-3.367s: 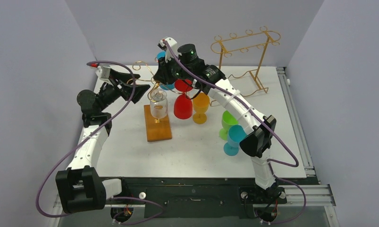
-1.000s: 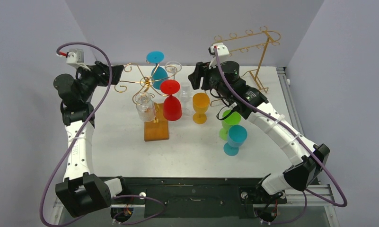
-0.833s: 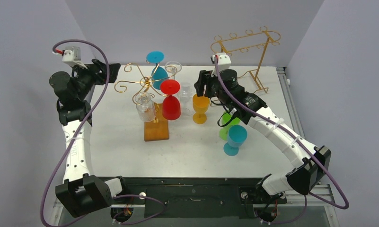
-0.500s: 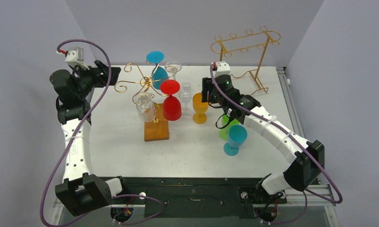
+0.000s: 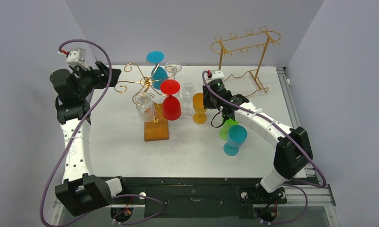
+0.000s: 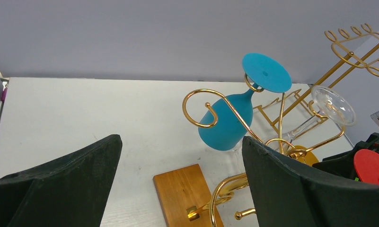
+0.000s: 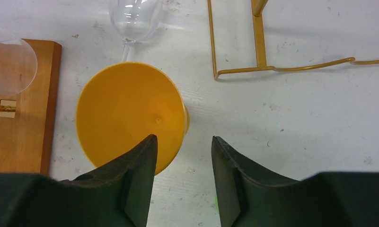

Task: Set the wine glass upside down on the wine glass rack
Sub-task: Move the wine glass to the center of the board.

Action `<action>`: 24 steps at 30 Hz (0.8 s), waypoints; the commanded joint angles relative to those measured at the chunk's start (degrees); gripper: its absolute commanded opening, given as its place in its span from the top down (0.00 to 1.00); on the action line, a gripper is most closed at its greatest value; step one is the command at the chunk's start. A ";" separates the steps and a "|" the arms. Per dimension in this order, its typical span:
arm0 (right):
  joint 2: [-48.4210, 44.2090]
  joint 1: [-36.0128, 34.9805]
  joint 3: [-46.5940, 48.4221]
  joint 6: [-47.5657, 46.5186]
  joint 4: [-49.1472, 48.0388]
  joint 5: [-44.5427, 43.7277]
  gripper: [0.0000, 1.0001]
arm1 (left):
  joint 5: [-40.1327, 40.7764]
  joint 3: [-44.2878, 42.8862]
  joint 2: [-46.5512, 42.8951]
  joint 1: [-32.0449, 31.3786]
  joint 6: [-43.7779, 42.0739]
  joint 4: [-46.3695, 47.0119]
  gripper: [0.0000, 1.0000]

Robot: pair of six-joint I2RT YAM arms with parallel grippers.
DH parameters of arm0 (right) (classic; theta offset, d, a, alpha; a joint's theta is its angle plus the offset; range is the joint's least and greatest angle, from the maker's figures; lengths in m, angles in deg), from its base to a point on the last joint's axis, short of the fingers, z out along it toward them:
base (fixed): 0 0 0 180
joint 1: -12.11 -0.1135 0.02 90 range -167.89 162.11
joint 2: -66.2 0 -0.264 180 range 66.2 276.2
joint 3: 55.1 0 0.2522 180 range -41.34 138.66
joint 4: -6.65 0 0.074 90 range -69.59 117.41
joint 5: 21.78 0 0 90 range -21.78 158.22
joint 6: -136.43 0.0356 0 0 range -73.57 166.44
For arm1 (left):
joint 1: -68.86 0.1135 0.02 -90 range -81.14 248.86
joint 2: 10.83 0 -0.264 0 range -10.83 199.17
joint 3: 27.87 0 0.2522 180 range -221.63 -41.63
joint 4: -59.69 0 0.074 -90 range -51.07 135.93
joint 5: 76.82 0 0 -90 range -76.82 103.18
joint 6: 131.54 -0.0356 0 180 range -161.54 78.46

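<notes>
The wine glass rack, a gold wire tree on a brown wooden base, stands left of centre. A blue glass, a red glass and a clear glass hang upside down on it. An orange wine glass stands upright on the table to its right. My right gripper hovers just above that glass's right rim, pointing down. It is open, with the glass's rim and table in view between its fingers. My left gripper is wide open and empty, left of the rack's curled arms.
An upright clear glass stands just behind the orange one. A green glass and a light blue glass stand under my right forearm. A taller gold frame rack stands at the back right, its foot wire beyond my right fingers.
My right arm has swung down and in from near the frame rack to just over the orange glass, and its jaws have widened. The left arm has moved away to the left.
</notes>
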 commanded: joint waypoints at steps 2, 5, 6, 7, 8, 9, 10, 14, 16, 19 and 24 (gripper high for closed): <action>0.74 1.62 0.48 0.27 -1.57 0.42 0.64 | 1.44 -3.93 -1.42 0.47 -1.84 -2.41 0.04; -0.37 2.44 -0.68 0.29 -2.76 0.86 0.73 | 2.02 -5.08 -1.10 0.44 -2.50 -4.64 0.04; -0.67 2.77 -0.67 0.26 -2.70 1.10 0.78 | 1.84 -5.48 -0.89 0.43 -2.72 -5.49 0.04; -0.95 2.97 -0.53 0.09 -2.46 1.23 0.82 | 1.58 -5.89 -0.72 0.43 -2.93 -6.19 0.04; -1.32 3.17 -0.37 -0.16 -2.19 1.12 0.87 | 1.47 -6.24 -0.60 0.46 -3.05 -6.83 0.04; -1.69 3.29 -0.17 -0.37 -1.86 0.92 0.95 | 1.56 -6.44 -0.52 0.44 -3.08 -7.25 0.04; -2.16 3.44 0.03 -0.56 -1.43 0.63 1.00 | 1.58 -6.57 -0.55 0.42 -3.06 -7.56 0.04; -4.70 3.90 0.68 -1.65 0.41 -1.83 1.00 | 1.30 -7.21 -0.38 0.52 -3.43 -8.86 0.04; -6.29 4.44 0.53 -1.66 1.16 -2.49 1.00 | 1.17 -7.29 -0.34 0.60 -3.67 -9.14 0.04; -8.74 5.32 -0.25 -1.41 2.50 -3.41 1.00 | 0.78 -7.54 -0.16 0.78 -3.99 -9.86 0.04; -11.42 7.28 -2.79 -1.01 3.80 -3.65 1.00 | 0.66 -7.87 -0.17 0.83 -4.38 -10.66 0.04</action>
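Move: The right hand's open fingers straddle the right edge of the orange wine glass's rim, so the glass's middle is about 4 cm to its left, level fore-and-aft and 6 cm below. The clear glass stands some 5 cm left of the orange one and 3 cm farther out; the green glass, 11 cm right of it and 7 cm nearer. From the left hand, the orange glass lies about 34 cm right, 2 cm back and 26 cm below. The right hand pinches the orange glass's right rim, then lifts about 5 cm while carrying right about 5 cm. ##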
